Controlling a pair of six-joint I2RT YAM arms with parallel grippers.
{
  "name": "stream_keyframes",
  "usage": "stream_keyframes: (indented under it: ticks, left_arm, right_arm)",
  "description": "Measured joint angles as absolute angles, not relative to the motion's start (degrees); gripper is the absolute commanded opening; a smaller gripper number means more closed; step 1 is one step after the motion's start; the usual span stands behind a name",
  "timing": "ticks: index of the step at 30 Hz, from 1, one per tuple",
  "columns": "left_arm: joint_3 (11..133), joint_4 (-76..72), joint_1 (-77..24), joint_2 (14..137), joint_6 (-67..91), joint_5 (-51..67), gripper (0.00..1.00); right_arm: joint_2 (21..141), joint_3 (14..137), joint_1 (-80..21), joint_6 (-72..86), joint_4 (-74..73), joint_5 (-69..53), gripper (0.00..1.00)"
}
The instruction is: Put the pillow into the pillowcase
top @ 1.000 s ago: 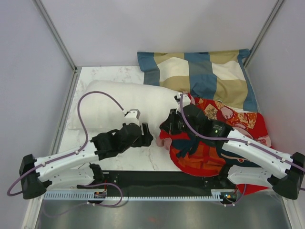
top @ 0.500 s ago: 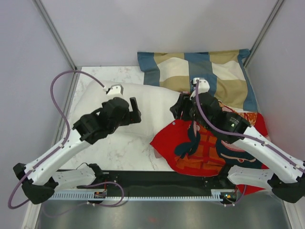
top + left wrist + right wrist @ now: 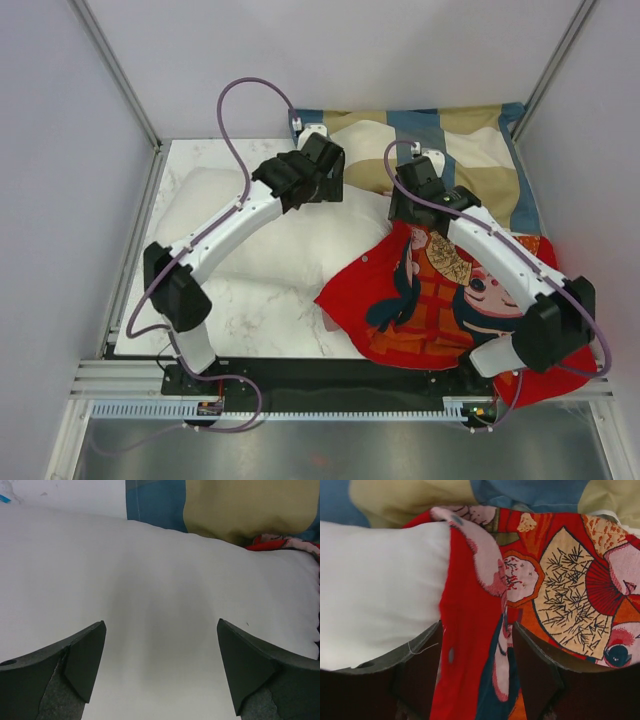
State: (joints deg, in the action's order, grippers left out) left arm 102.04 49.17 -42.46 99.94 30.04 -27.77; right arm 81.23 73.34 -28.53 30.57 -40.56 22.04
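Observation:
The white pillow (image 3: 250,230) lies across the table's left and middle. The red pillowcase (image 3: 440,300) with its cartoon figure is spread at the right, and its left edge overlaps the pillow's right end. My left gripper (image 3: 330,185) hovers open over the pillow's far side; the left wrist view shows only the pillow (image 3: 160,570) between the wide-apart fingers of that gripper (image 3: 161,630). My right gripper (image 3: 400,208) is at the pillowcase's upper left corner. In its wrist view this gripper (image 3: 477,630) stands open with a fold of pillowcase (image 3: 470,605) between the fingers, beside the pillow (image 3: 375,590).
A blue, tan and cream checked pillow (image 3: 470,150) leans at the back right, just behind both grippers. Enclosure walls close in on the left, the back and the right. Bare marble tabletop (image 3: 200,310) shows at the front left. A black rail (image 3: 320,385) runs along the front edge.
Both arms have reached from the front of the table to the back. The right gripper has opened, and the pillowcase now lies spread flatter. The left gripper has moved across the pillow to its far side.

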Motion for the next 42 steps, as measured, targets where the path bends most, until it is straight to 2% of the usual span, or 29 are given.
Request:
stream_keyframes:
  ticks: [2,6,9,10,12,13,14,22,30,33,34,37,40,42]
  left_arm:
    - [103.53,49.17,-40.99,103.68,29.32,-26.13,0.95]
    - [102.96,47.92,-39.38,107.28,28.95,-23.24,0.72]
    - [96.99,42.09,-39.31,105.75,28.88,-21.91,0.55]
    - [94.02,39.42,-39.35,104.47,28.86,-21.61,0.41]
    - [88.95,35.64,-39.35,101.71,28.97,-20.58,0.25]
    - [86.8,33.71,-39.4,100.22,28.95,-20.18,0.1]
    - [85.06,32.12,-39.51,98.85,28.82,-19.75,0.03]
    - [78.37,26.59,-42.7,94.02,28.49,-20.88,0.02]
    - [77.67,25.96,-43.16,93.65,28.45,-21.15,0.02]
    - [76.75,25.45,-43.22,92.77,28.47,-21.1,0.02]
    - [76.44,25.36,-43.27,92.44,28.47,-21.08,0.02]
    - [75.57,25.23,-43.64,91.24,28.42,-20.8,0.02]
    - [75.22,25.41,-44.25,90.39,27.77,-20.56,0.02]
    - [75.13,25.65,-44.91,90.02,26.92,-20.32,0.02]
  right_arm:
    - [84.93,73.91,-26.41,30.09,-39.72,21.21,0.65]
    - [91.83,76.49,-23.66,29.34,-38.37,19.16,0.63]
    - [95.81,77.84,-23.11,28.99,-36.36,17.82,0.62]
    - [96.36,77.84,-23.03,28.93,-35.92,17.61,0.62]
    - [96.23,77.82,-23.03,28.93,-35.38,17.5,0.65]
    - [95.81,77.82,-23.03,28.93,-35.14,17.5,0.66]
    - [95.11,77.82,-23.03,28.91,-34.85,17.43,0.67]
    - [91.5,77.84,-22.98,28.84,-32.8,16.8,0.66]
    - [97.03,77.93,-22.57,28.93,-33.12,20.14,0.56]
    - [99.26,77.95,-22.33,28.91,-33.39,22.15,0.47]
    - [99.83,78.04,-22.33,28.84,-33.43,22.63,0.29]
    - [101.34,79.24,-22.35,28.29,-33.47,23.24,0.06]
    - [101.69,80.4,-22.74,27.57,-33.04,23.24,0.0]
    - [101.69,81.1,-23.42,27.07,-32.36,23.4,0.0]
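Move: The left hand hovers open over the pillow's puffed upper face; the patch to pinch is roughly 7 cm below, 1 cm ahead and 1 cm right. The pillowcase's far rim lies about 15 cm right of the left hand, 2 cm ahead and 7 cm lower. From the right hand that rim is some 7 cm ahead, 2 cm right and 8 cm down; the pillow's far corner is 5 cm ahead, 4 cm left, 9 cm down, and the striped cloth 13 cm ahead, 5 cm right, 16 cm down. The left fingers shut on the pillow's top after a drop of about 7 cm, then drag the pinched fold back a few centimetres and slightly right. The right hand, half open, dips forward and down, lifts about 4 cm, sinks again to some 8 cm below its start and pinches the case's red-and-pink rim, then starts edging up, forward and left. ##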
